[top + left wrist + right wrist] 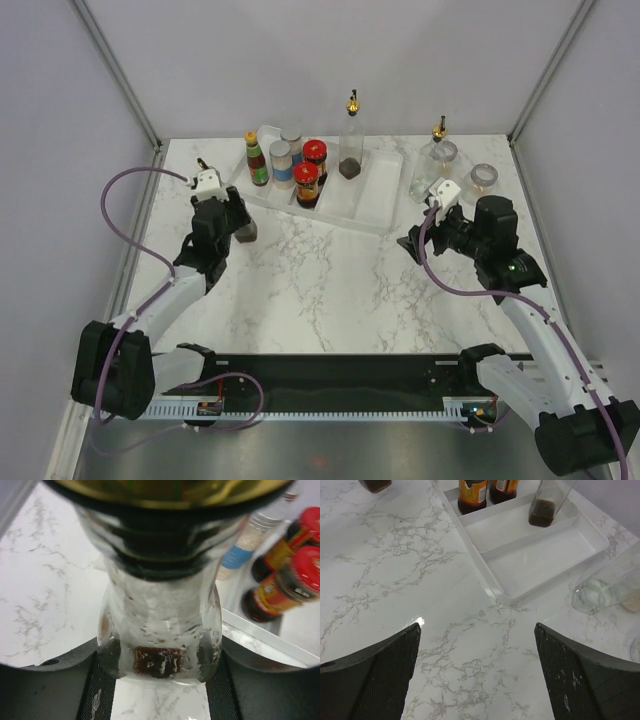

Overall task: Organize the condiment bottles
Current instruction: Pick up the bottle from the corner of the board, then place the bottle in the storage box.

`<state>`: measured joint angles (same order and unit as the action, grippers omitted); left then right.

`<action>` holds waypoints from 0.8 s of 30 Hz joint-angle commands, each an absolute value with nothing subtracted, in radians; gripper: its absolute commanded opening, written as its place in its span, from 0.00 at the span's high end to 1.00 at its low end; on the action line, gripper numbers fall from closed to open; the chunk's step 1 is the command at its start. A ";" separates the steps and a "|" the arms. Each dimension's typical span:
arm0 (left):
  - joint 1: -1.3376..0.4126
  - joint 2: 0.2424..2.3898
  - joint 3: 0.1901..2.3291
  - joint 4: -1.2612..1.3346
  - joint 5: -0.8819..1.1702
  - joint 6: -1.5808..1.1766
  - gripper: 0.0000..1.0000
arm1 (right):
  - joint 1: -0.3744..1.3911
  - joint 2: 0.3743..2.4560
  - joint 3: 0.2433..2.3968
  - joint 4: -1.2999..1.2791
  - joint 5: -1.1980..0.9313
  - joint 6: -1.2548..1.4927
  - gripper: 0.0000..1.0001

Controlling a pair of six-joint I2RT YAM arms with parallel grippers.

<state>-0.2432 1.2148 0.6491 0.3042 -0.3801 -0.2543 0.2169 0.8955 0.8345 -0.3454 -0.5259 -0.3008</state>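
Observation:
My left gripper (238, 224) (160, 672) is shut on a clear glass cruet (247, 233) (160, 625) with a gold spout and dark liquid at its base, upright at the table left of the white tray (385, 200). In the tray stand an orange-capped sauce bottle (257, 160), two silver-lidded spice jars (281, 162), two red-lidded jars (307, 184) (280, 587) and another cruet (351, 140) (542, 505). A third cruet (436, 160) (612, 582) stands right of the tray. My right gripper (412, 243) (477, 650) is open and empty over bare marble.
A small silver-lidded jar (484, 178) sits at the far right near the wall. The tray's right compartment (540, 555) holds nothing. Grey walls with metal posts enclose the table on three sides.

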 commanded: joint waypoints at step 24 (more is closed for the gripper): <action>-0.624 1.653 1.366 0.261 -0.112 -0.143 0.98 | 0.121 0.887 0.839 -0.264 -0.387 -0.219 0.02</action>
<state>-0.6296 1.6077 1.2255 0.1982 -0.0769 -0.2279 0.1257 0.8986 0.8345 -0.2993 -0.4034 -0.2352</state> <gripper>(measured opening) 0.633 0.982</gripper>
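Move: The left hand already holds the glass dispenser bottle. The tray slot in front of the standing clear bottle lies some 15 cm ahead, 29 cm to the right and 11 cm lower. That clear bottle is about 9 cm beyond the slot and 2 cm farther right. The front red-lid jar is 13 cm ahead and 19 cm right of the hand, the front white-grain jar 18 cm ahead and 12 cm right. From the empty right hand, the slot is roughly 28 cm ahead, 18 cm left and 17 cm below. Sweeping right about 26 cm and climbing some 8 cm, the left hand carries the gripped bottle across in front of the jars towards the tray slot, first easing back a little, then forward again, while the wrist turns nearly 40 degrees clockwise. The open right hand drifts right and slightly forward, turning a little clockwise. ##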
